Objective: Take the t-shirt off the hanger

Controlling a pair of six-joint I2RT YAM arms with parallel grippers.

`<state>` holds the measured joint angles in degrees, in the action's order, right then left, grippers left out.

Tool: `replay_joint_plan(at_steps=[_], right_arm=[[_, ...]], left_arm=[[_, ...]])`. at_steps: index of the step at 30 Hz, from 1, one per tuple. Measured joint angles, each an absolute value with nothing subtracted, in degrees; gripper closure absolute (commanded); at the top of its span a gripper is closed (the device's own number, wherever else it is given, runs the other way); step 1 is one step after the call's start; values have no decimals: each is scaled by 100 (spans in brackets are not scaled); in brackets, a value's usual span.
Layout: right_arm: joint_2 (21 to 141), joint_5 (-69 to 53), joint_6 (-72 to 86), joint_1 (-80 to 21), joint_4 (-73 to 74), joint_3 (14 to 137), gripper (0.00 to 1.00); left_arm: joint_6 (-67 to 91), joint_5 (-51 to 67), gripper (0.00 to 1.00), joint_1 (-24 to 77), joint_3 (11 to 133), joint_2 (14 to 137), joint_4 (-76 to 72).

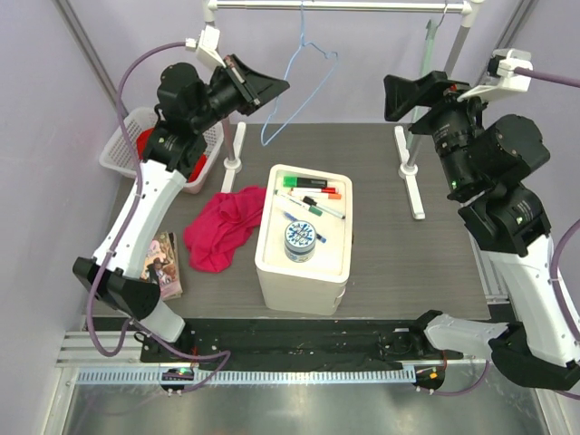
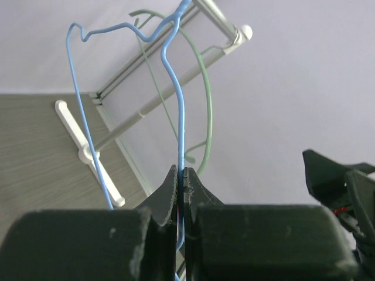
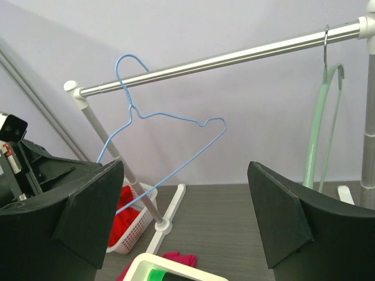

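The pink t-shirt [image 1: 222, 227] lies crumpled on the table, left of the white box; an edge of it shows in the right wrist view [image 3: 176, 257]. The bare blue wire hanger [image 1: 275, 113] hangs from the rail [image 1: 344, 7]. My left gripper [image 1: 276, 88] is raised and shut on the hanger's wire; the left wrist view shows the wire [image 2: 181, 117] pinched between the jaws [image 2: 180, 171]. My right gripper [image 1: 408, 95] is raised to the right of it, open and empty [image 3: 185, 175]; in that view the hanger [image 3: 170, 117] hangs beyond it.
A green hanger [image 1: 428, 50] hangs at the rail's right end. A white box [image 1: 304, 272] holds markers and a tape roll. A white basket [image 1: 122, 149] with red cloth stands at back left. A book [image 1: 163, 263] lies at the left edge. The rack's feet [image 1: 412, 181] stand on the table.
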<state>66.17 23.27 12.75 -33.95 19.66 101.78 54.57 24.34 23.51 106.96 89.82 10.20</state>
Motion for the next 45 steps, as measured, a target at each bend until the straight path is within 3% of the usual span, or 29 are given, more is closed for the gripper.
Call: replay_joint_plan(at_steps=[10,20,23,24,26,31,32,33,40,45], right_arm=[[6565,2392,1208,-3398,1940,9745,9],[6521,2390,1199,-3398,1933,9644,9],[6514,2377,1212,-3398,1929,9640,9],[6514,2366,1219,-3398,1929,9638,9],[6514,2338,1225,-3398,1929,9616,9],[6514,2318,1234,-3398,1929,9544,9],[6514,2316,1234,-3398,1927,9533,9],[6514,2307,1236,-3398,1929,9522,9],[6514,2143,1326,-3398,1876,9439,10],[6571,1981,1439,-3398,1828,9382,10]], left_arm=[[5889,2182,100,2351,11902,9880,963],[6154,1968,100,2357,11450,9990,1011],[6110,1938,77,2362,11299,9946,1087],[6088,1927,62,2362,11271,9929,1114],[5988,1900,48,2362,11159,9821,1164],[5376,1636,33,2362,10919,9238,1559],[5238,1540,21,2362,10903,9096,1691],[5015,1424,14,2362,10860,8890,1822],[3599,281,9,2362,9738,7000,2377],[3063,-1000,3,2362,8753,6425,2897]])
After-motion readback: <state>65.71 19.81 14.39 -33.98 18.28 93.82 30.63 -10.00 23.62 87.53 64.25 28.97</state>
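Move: The rail spot for the blue hanger's hook lies about 8 cm ahead of my left hand, 4 cm to its right and 12 cm above; my fingers are already shut on the hanger's side wire. The rail's left post stands as far ahead as that spot and some 17 cm to the hand's left. The green hanger hangs about 8 cm ahead and 27 cm to its right. From my right hand the spot is roughly 15 cm ahead, 17 cm left and 6 cm up. Keeping my pinch on the blue hanger's wire, I carry it forward and up, then down about 6 cm, bringing the hook over the rail and onto it. There I open my left fingers wide and draw away to the left and back, turning the hand some 30 degrees counter-clockwise and rolling its left side up. My open right hand sinks about 5 cm, empty. ##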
